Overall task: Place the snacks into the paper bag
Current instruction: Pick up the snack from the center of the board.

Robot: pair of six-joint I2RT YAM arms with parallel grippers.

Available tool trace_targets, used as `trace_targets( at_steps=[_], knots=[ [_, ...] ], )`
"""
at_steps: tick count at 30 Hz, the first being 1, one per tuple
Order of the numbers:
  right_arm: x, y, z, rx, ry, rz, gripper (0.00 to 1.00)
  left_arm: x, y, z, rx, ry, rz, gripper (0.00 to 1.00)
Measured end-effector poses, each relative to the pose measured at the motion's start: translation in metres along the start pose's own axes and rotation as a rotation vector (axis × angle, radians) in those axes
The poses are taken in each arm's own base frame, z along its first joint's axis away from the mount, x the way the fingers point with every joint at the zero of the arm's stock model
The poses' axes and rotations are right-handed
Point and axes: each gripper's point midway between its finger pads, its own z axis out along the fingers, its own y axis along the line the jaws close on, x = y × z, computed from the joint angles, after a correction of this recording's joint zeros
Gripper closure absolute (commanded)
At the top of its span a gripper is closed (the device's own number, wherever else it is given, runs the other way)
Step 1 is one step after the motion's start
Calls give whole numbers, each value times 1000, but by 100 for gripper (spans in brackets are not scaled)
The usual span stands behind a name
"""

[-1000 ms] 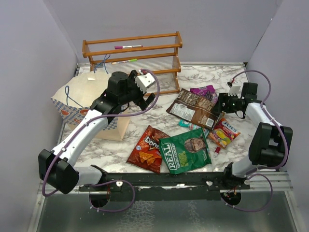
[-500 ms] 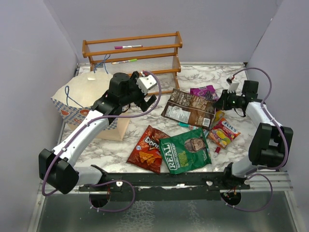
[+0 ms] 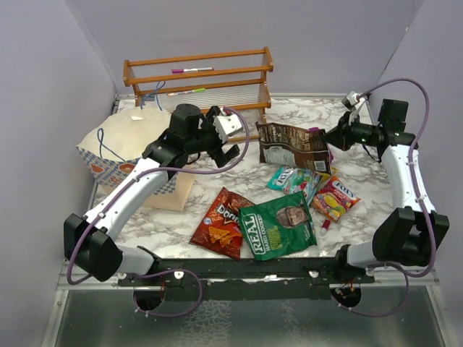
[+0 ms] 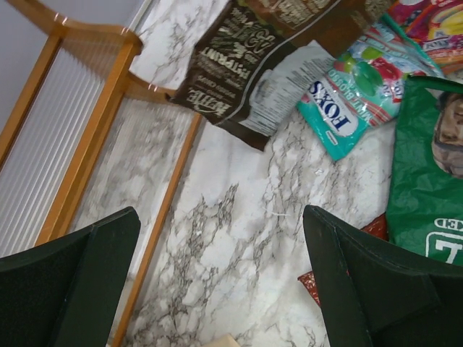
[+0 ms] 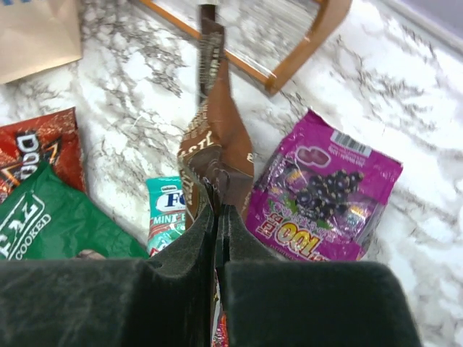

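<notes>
My right gripper [image 3: 334,137] [image 5: 217,210] is shut on the top edge of the glossy brown bag [image 3: 293,144] [image 5: 217,137], which hangs lifted above the table. A magenta candy pack [image 5: 322,195] lies beneath it. Teal packs [image 3: 293,179] [image 4: 354,94], a red-yellow pack [image 3: 335,199], the green REAL chips [image 3: 278,228] and the red Doritos [image 3: 223,223] lie on the marble. The checkered paper bag [image 3: 108,148] stands at the left. My left gripper [image 3: 226,137] [image 4: 221,282] hovers open between the paper bag and the snacks, holding nothing.
A wooden rack [image 3: 199,83] [image 4: 94,144] stands at the back, just behind the left gripper. A tiny red-pink object [image 3: 325,224] lies by the green chips. Purple walls close in both sides.
The right gripper shut on the brown bag and lifted it up and toward the back; the teal packs beneath now show. The left arm shifted slightly right.
</notes>
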Motion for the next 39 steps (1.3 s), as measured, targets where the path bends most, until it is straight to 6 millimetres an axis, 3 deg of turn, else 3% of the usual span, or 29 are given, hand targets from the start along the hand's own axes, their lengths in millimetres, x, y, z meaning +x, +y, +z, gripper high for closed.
trace_targets(
  at_steps=[7,21,28,31,35,39],
  knots=[
    [-25,39,-1,-124,-9,-164,99,-17,-28,9,174,-58,71,4],
    [-46,153,23,-395,-3,-367,99,-37,-62,23,378,-114,272,1],
    [-62,176,17,-423,-36,-434,99,-36,-69,25,461,-118,369,2],
    [-64,181,13,-426,-45,-446,99,-31,-76,25,502,-115,370,8],
    [-68,185,7,-418,-56,-450,99,-30,-87,26,563,-123,329,24],
    [-70,187,1,-402,-67,-456,99,-29,-101,31,629,-131,245,29]
  ],
)
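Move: The brown bag, hanging from the shut right fingers by one edge, has its middle about 10 cm left of that hand, 1 cm back and 5 below. From the open left hand it lies some 18 cm right, 2 ahead, 8 below. On the table, about 17 cm below the right hand, are the purple pouch, 10 ahead and 3 left, and the Fox's pouch, 4 back and 9 left. Right hand carries brown bag 20 cm left, back, up; left hand swings right-and-back around its free end, narrowing. ##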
